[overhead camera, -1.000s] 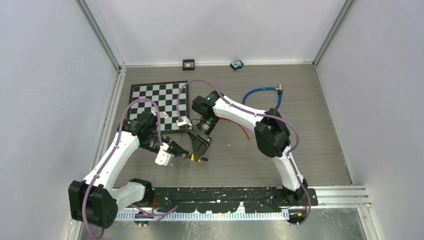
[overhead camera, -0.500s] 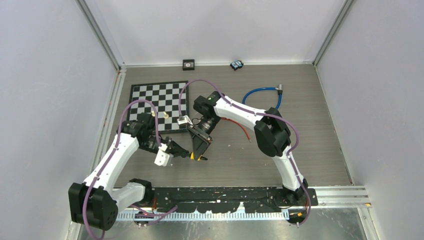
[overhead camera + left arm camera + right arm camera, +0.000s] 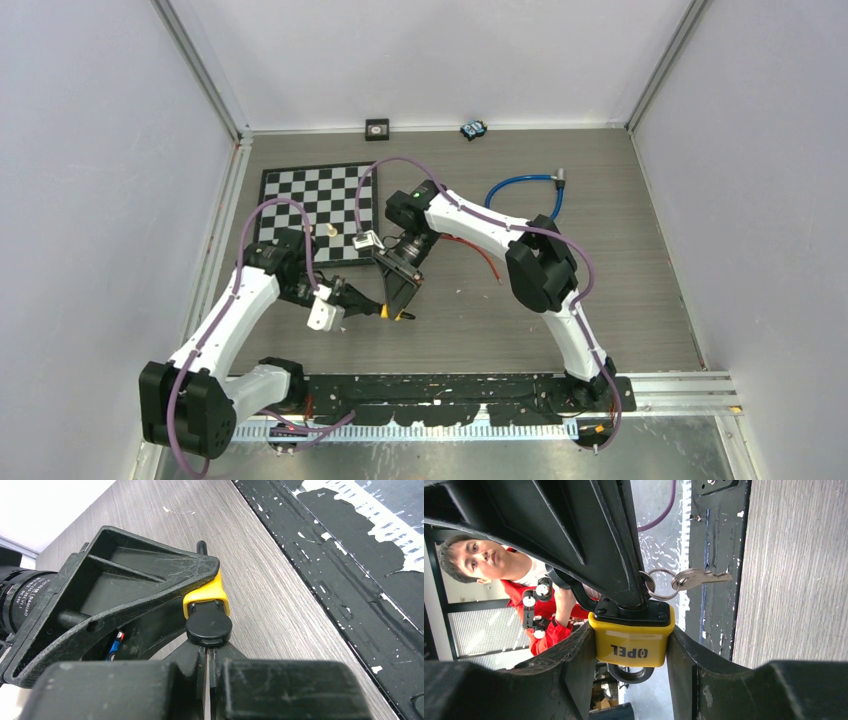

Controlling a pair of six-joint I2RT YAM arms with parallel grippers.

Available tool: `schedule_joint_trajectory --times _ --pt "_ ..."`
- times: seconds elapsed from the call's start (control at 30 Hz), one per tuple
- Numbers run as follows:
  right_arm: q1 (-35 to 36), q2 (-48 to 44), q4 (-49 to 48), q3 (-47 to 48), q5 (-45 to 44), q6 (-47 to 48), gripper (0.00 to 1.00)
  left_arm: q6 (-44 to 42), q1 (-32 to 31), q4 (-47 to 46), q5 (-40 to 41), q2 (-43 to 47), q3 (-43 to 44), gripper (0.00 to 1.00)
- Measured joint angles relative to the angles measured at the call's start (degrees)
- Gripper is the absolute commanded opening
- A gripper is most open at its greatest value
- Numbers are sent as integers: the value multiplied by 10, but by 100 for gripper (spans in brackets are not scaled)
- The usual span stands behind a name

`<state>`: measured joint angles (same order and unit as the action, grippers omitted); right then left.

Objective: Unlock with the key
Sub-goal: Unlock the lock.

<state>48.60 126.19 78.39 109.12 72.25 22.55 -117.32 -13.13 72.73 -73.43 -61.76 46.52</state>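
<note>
A yellow padlock (image 3: 631, 642) marked OPEL sits between the fingers of my right gripper (image 3: 631, 647), which is shut on its body. Its shackle (image 3: 631, 674) points away from my left gripper. In the left wrist view the padlock (image 3: 205, 593) shows just beyond its round black keyhole cap. My left gripper (image 3: 208, 652) is shut on the key's head, and the key's blade is hidden in the lock's end. A ring with a spare key (image 3: 696, 577) hangs beside it. From above, the left gripper (image 3: 368, 308) and right gripper (image 3: 399, 303) meet at the padlock (image 3: 402, 316).
A chessboard (image 3: 310, 200) lies behind the left arm with a small piece (image 3: 331, 229) on it. A blue hose (image 3: 520, 185) and a red cable (image 3: 490, 262) lie to the right. Two small objects (image 3: 377, 127) (image 3: 473, 129) sit at the back wall. A black rail (image 3: 460, 388) runs along the near edge.
The left arm has shifted very slightly at the elbow and wrist. The padlock, the key and both grips stay as they were.
</note>
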Motion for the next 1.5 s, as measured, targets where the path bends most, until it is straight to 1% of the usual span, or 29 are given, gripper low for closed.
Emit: schedule_joint_trajectory --times 0.1,0.13,0.2,0.4,0.43,0.47,0.5,0.57,0.67,0.87,1.03,1.13,1.27,1.4,1.43,1.5 --pt "0 7 14 5 -2 7 0 0 -3 -2 -4 -7 -4 0" --pt "0 9 18 6 -4 10 0 0 -3 -3 -4 -8 -5 2" --pt "0 9 21 6 -6 16 0 0 -5 -4 -3 -9 -5 9" --pt "-3 8 18 4 -12 31 0 0 -8 6 14 -9 -3 40" --pt "-5 7 15 0 -12 34 0 0 -7 11 18 -9 -1 49" --pt "-8 5 10 -5 -14 38 0 0 -7 19 19 -9 2 54" --pt "-11 3 7 -10 -16 42 0 0 -6 26 18 -8 6 55" --pt "-16 2 0 -18 -22 47 0 0 -3 37 17 -8 18 57" --pt "-20 1 -3 -22 -29 54 0 0 5 46 13 -8 31 57" --pt "-23 1 -4 -23 -31 63 0 0 15 46 13 -8 34 45" --pt "-22 -2 -4 -23 -31 67 1 0 15 21 13 -14 34 44" --pt "-21 -5 -4 -23 -31 68 1 0 15 3 13 -23 34 47" --pt "-21 -11 -4 -25 -31 69 0 0 17 -13 13 -36 34 56" --pt "-21 -14 -5 -32 -32 69 0 0 29 -16 11 -37 34 58" --pt "-21 -14 -5 -33 -32 69 0 0 34 -16 9 -37 33 56" --pt "-21 -14 -6 -35 -31 69 0 0 42 -16 6 -37 29 48"
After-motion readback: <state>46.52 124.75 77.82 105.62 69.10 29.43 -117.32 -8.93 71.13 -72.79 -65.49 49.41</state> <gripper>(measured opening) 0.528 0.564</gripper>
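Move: My left fingers are already shut on the head of the key, which sits right at the hand point. The yellow lock, still gripped by my right hand, lies about 3 cm to the right and 1 cm back; the spare key dangles on its ring roughly 4 cm straight below. The chessboard's middle is some 16 cm ahead, 14 cm left and 16 cm down. From my right hand the key lies about 3 cm left and 1 cm ahead. I let go of the key: after dipping slightly, my left hand opens its fingers to just over half, rises a good centimetre, then slides forward about 3 cm, clear of the key head, barely turning. My right hand keeps its grip on the lock and carries it some 3 cm down, forward and to the right, away from the left fingers. ##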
